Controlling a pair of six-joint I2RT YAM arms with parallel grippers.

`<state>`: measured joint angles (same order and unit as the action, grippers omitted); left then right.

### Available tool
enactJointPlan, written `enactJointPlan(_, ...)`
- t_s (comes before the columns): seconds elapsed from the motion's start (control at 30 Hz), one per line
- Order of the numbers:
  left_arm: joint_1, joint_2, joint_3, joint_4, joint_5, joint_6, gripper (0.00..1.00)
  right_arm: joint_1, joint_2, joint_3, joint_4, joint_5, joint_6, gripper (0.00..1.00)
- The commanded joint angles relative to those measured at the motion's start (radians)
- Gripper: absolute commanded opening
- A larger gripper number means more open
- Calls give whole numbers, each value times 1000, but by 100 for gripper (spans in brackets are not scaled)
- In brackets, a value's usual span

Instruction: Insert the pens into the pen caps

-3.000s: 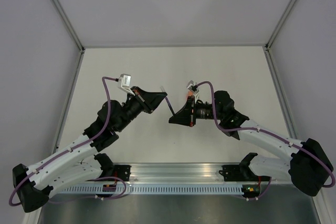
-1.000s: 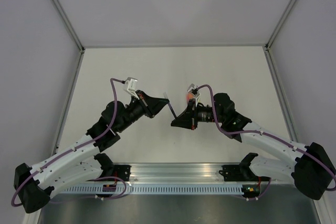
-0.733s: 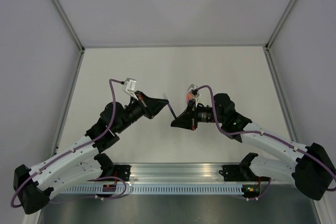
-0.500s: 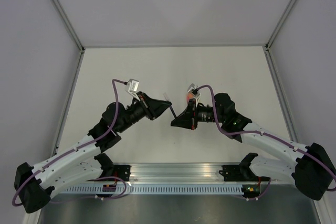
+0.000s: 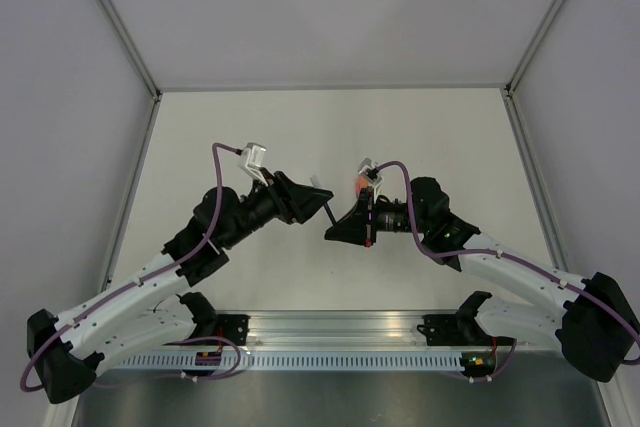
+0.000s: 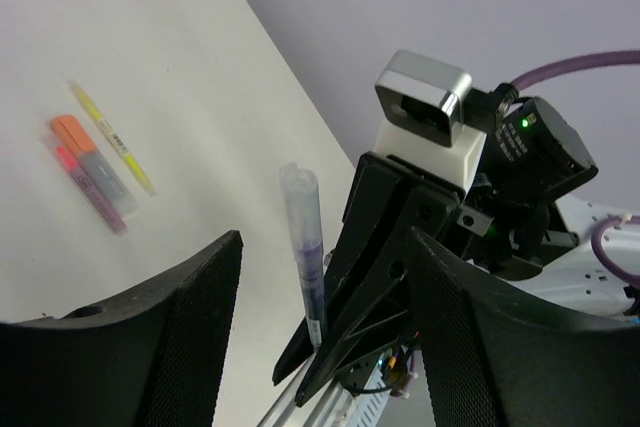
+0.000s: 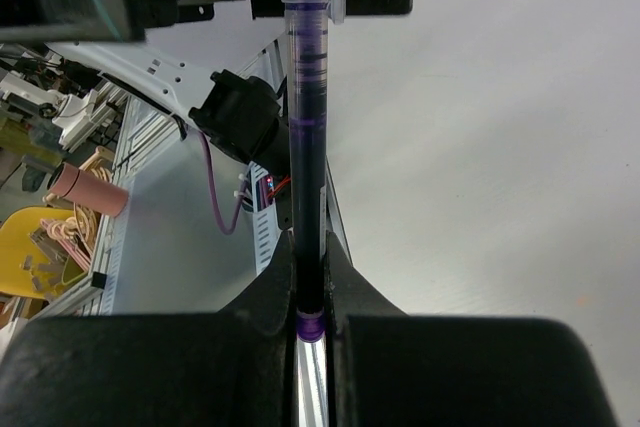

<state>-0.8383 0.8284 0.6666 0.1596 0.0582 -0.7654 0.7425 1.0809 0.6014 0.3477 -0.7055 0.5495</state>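
Observation:
My right gripper (image 7: 308,252) is shut on the lower end of the dark purple pen (image 7: 305,137), which sticks straight out of it, a clear sleeve on its far end. In the left wrist view this purple pen (image 6: 308,267) stands between the spread fingers (image 6: 150,347) of my left gripper (image 6: 325,242), which is open and not touching it. From above, the pen (image 5: 327,211) bridges the left gripper (image 5: 318,197) and the right gripper (image 5: 330,231) above mid-table. On the table lie a pale yellow pen (image 6: 110,137), a red-pink pen (image 6: 100,187) and a grey pen with an orange cap (image 6: 70,130) on its end.
The orange cap (image 5: 358,185) shows beside the right wrist camera from above. The white table (image 5: 330,127) is walled on three sides. A metal rail (image 5: 330,332) carrying both arm bases runs along the near edge.
My left gripper has opened and let go of the purple pen's end, staying around it. My right gripper still holds the pen in about the same place.

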Motion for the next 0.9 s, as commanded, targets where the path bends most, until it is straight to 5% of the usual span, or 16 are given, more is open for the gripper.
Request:
enactJointPlan(0.0,-2,3,80,-58,-87,46,72,1,-6,21,57,-29,3,0)
enactJointPlan(0.5,-2,25,142,-111,-135,61,67,9,-9,20,57,-38,1,0)
enactJointPlan(0.7,-2,31,154,-120,-135,71,56,14,-3,21,59,-41,3,0)
enactJointPlan(0.87,-4,52,143,-117,-23,78,6,17,8,29,59,-45,6,0)
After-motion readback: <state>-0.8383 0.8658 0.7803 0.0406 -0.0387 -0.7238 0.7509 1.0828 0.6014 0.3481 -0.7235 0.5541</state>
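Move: The pen cap, already over the end of the purple pen in the right hand, stands about 1 cm ahead of the left hand's open fingers and 1 cm to their left, level with them. From the right hand it lies some 5 cm ahead, 2 cm left and 7 cm up. On the table, about 28 cm below the left hand, the orange marker lies roughly 17 cm ahead and 11 cm right, the yellow pen 5 cm right of it. The left hand moves about 2 cm forward and 1.5 cm up along the cap, then pinches its end. ##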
